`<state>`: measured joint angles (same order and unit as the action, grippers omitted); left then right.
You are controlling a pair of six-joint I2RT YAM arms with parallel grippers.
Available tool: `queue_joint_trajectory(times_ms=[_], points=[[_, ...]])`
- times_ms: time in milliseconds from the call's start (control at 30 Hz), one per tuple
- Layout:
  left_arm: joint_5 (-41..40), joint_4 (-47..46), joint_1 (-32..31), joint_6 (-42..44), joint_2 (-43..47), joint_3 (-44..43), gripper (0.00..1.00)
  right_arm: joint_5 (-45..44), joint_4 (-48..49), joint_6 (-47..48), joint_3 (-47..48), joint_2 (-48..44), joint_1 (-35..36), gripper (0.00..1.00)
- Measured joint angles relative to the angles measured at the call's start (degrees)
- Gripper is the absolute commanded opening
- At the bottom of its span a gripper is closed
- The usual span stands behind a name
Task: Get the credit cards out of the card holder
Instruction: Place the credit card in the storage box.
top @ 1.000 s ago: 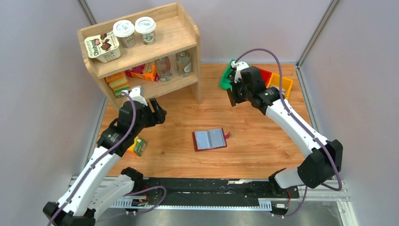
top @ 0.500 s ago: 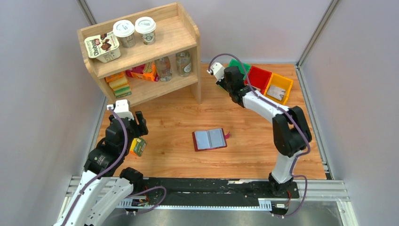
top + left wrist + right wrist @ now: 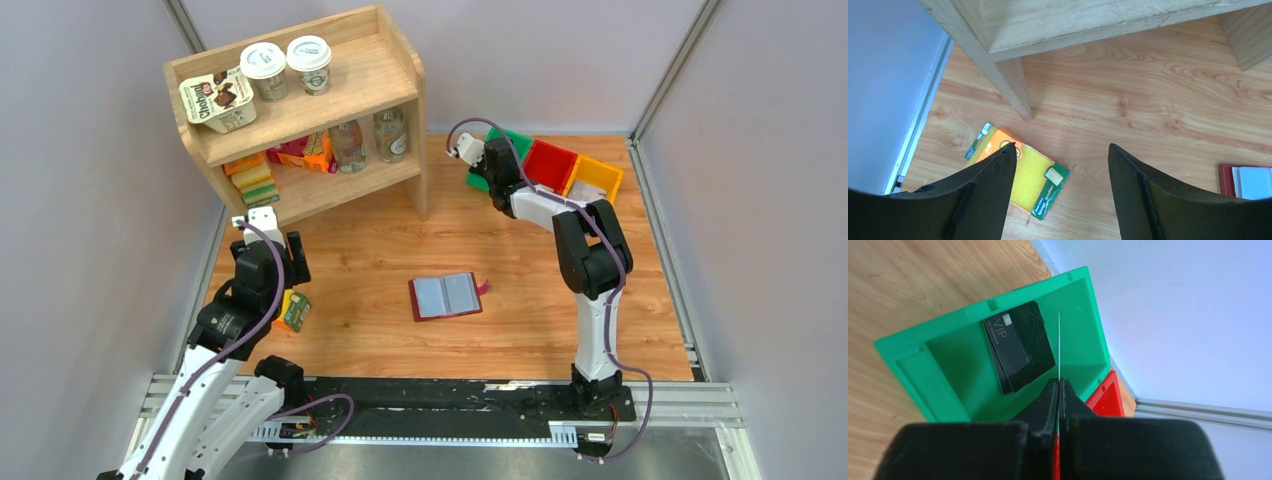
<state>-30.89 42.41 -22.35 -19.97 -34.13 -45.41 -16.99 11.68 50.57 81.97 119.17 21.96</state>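
The maroon card holder [image 3: 445, 296] lies open and flat mid-table, grey sleeves up; its corner shows in the left wrist view [image 3: 1245, 182]. My right gripper [image 3: 490, 178] [image 3: 1058, 381] is shut on a thin credit card [image 3: 1059, 345], seen edge-on and standing up from the fingertips over the green bin [image 3: 948, 390]. Two black credit cards [image 3: 1020, 347] lie stacked in that bin. Far from the holder at the table's left, my left gripper [image 3: 290, 262] [image 3: 1060, 147] hangs open above the wood with nothing between its fingers.
A yellow sponge pack [image 3: 1033, 180] [image 3: 295, 312] lies under the left gripper. The wooden shelf [image 3: 300, 110] with cups and bottles stands back left, its leg [image 3: 1008, 80] just ahead. A red bin [image 3: 550, 165] and a yellow bin [image 3: 597, 178] adjoin the green one.
The right arm reached farther back and came down, bringing its gripper over the green bin. The left arm drew back toward the near left, over the sponge pack. The holder stayed put.
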Motion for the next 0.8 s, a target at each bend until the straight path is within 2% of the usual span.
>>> queue_joint_trajectory(times_ms=[367,800], points=[[0.2,0.02,0.68,0.42,-1.66,0.0,0.75,1.66,2.75,4.85,2.84,5.81,-0.94,0.0],[0.17,0.22,0.74,0.44,-1.66,0.0,0.75,3.06,1.27,9.09,2.84,6.56,-1.16,0.29]])
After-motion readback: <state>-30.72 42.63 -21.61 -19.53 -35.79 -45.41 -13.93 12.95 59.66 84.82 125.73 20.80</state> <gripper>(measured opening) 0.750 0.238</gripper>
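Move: The green box that I'm bringing the card to has its middle about 2 cm ahead of my right hand and some 8 cm below, neither left nor right; black cards already lie in it. Next to it, the red box is roughly 8 cm to my right and 2 cm back, and the yellow box about 16 cm right and 5 cm back. From my left hand the green box is some 36 cm ahead, 36 cm right and 18 cm down. With the card still pinched edge-on in my right fingers, I lower it about 3.5 cm into the green box, easing some 2 cm forward over the first half and rolling the hand about 10 degrees, left side down. Once the hand has almost stopped sinking, I part the fingers about a quarter of their range to free the card. ##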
